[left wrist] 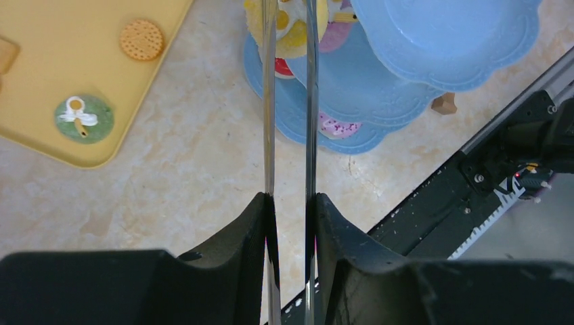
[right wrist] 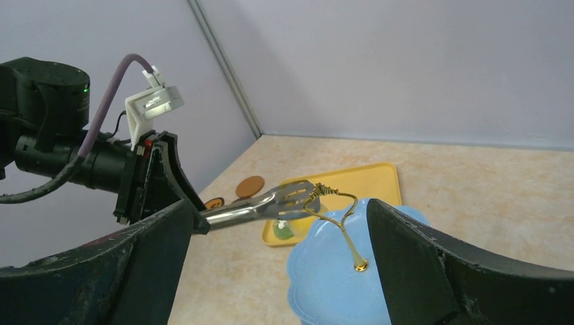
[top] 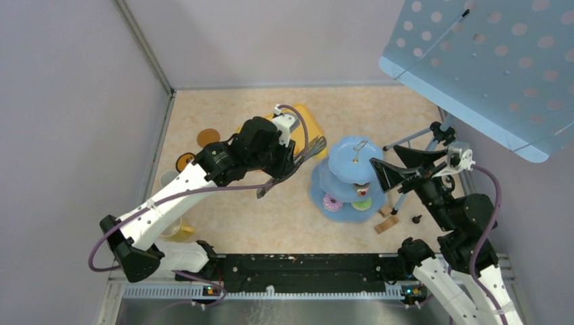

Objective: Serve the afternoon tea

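Observation:
My left gripper (left wrist: pixel 290 200) (top: pixel 285 161) is shut on the handles of the long metal tongs (left wrist: pixel 269 101). The tong tips reach the pale-blue three-tier stand (top: pixel 352 162) (left wrist: pixel 433 40) and have a yellow treat (left wrist: pixel 292 34) between them, over a lower tier. A pink donut (top: pixel 332 202) (left wrist: pixel 338 126) and a green one (top: pixel 362 204) lie on the bottom tier. My right gripper (top: pixel 399 162) (right wrist: pixel 279 203) hangs open just right of the stand's top tier (right wrist: pixel 338 271), holding nothing, with the gold handle (right wrist: pixel 345 223) between its fingers' lines of sight.
The yellow tray (left wrist: pixel 40 74) (top: pixel 313 125) behind my left gripper holds a green cake (left wrist: pixel 84 118) and an orange biscuit (left wrist: pixel 141 39). Brown coasters (top: pixel 208 137) (right wrist: pixel 250 185) lie far left. Small wooden blocks (top: pixel 387 223) and tripod legs (top: pixel 406 142) stand right of the stand.

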### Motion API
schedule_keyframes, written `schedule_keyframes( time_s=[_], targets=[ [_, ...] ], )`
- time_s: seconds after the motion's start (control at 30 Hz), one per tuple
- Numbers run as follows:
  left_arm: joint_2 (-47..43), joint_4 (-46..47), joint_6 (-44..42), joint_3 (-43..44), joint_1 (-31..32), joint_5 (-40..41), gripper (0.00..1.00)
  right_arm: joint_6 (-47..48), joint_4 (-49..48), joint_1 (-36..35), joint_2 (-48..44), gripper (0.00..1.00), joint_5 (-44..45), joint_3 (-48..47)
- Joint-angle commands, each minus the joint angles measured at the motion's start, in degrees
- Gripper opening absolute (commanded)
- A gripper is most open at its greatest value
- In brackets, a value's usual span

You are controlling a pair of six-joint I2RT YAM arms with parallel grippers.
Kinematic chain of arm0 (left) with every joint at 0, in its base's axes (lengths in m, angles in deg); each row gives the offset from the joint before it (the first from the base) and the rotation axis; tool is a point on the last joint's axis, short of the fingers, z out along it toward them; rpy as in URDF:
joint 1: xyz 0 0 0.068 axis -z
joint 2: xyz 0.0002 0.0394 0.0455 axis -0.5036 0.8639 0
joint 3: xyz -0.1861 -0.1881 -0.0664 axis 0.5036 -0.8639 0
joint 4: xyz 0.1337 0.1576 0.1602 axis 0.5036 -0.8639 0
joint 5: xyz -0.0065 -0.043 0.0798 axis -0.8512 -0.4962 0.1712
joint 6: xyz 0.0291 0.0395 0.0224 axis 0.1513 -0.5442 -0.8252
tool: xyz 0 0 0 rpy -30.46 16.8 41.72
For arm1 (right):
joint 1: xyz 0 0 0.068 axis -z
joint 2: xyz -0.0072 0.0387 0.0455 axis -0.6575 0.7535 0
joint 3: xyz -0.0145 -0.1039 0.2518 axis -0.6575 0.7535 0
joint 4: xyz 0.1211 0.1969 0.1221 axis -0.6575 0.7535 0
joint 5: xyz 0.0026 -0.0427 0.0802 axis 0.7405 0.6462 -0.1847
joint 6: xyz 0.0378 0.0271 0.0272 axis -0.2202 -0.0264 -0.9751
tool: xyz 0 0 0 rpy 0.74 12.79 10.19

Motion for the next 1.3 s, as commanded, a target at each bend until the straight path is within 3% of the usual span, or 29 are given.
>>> schedule_keyframes(
  time_s=[0.0,0.27,0.47,0.63,0.83,1.27],
  targets=[
    [-1.4,0.2,3.0,-2.4,2.6,1.1,0.30,0.9,-0.6,0.5,0.2,0.97,0.4,-2.8],
    [-1.7,7.6,2.8,-6.5,3.6,3.6,0.30,0.9,-0.5,0.4,-0.1,0.97,0.3,-2.6],
    [3.2,11.6,1.1,-2.2,2.4,9.9,0.32,0.7,0.2,0.5,-0.6,0.97,0.4,-3.0],
    [9.9,13.7,-3.0,3.3,-0.3,0.2,0.33,0.7,0.4,0.5,-0.7,0.97,0.7,-3.3],
    [15.8,13.0,-7.0,9.0,-0.4,-4.9,0.32,0.8,0.6,0.5,-0.7,0.97,1.1,-3.7],
    [19.6,17.4,-7.0,7.9,-0.4,-15.1,0.32,0.8,0.8,0.5,-0.6,0.97,1.4,-4.0]
  ],
)
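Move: The left hand grips the tongs, which already pinch the yellow cake. From that hand, the middle of the tiered stand lies about 20 cm right, 4 cm ahead and some 13 cm below. The pink donut on the bottom tier is about 15 cm right, level fore and aft; left behind on the tray, the green cake is roughly 18 cm ahead and 9 cm left, the round cracker about 21 cm ahead and 1 cm right. From the right hand, the stand is some 10 cm ahead, 10 cm left, well below. With its grip on the tongs unchanged and the yellow cake still pinched at their ends, the left hand first dips about 4 cm while easing back a little, then swings forward some 8 cm. It then carries on to the right towards the stand, about 8 cm in all, easing off the last bit of reach and turning the wrist some 10 degrees clockwise, which brings the tong ends round to the stand's far-left side. ##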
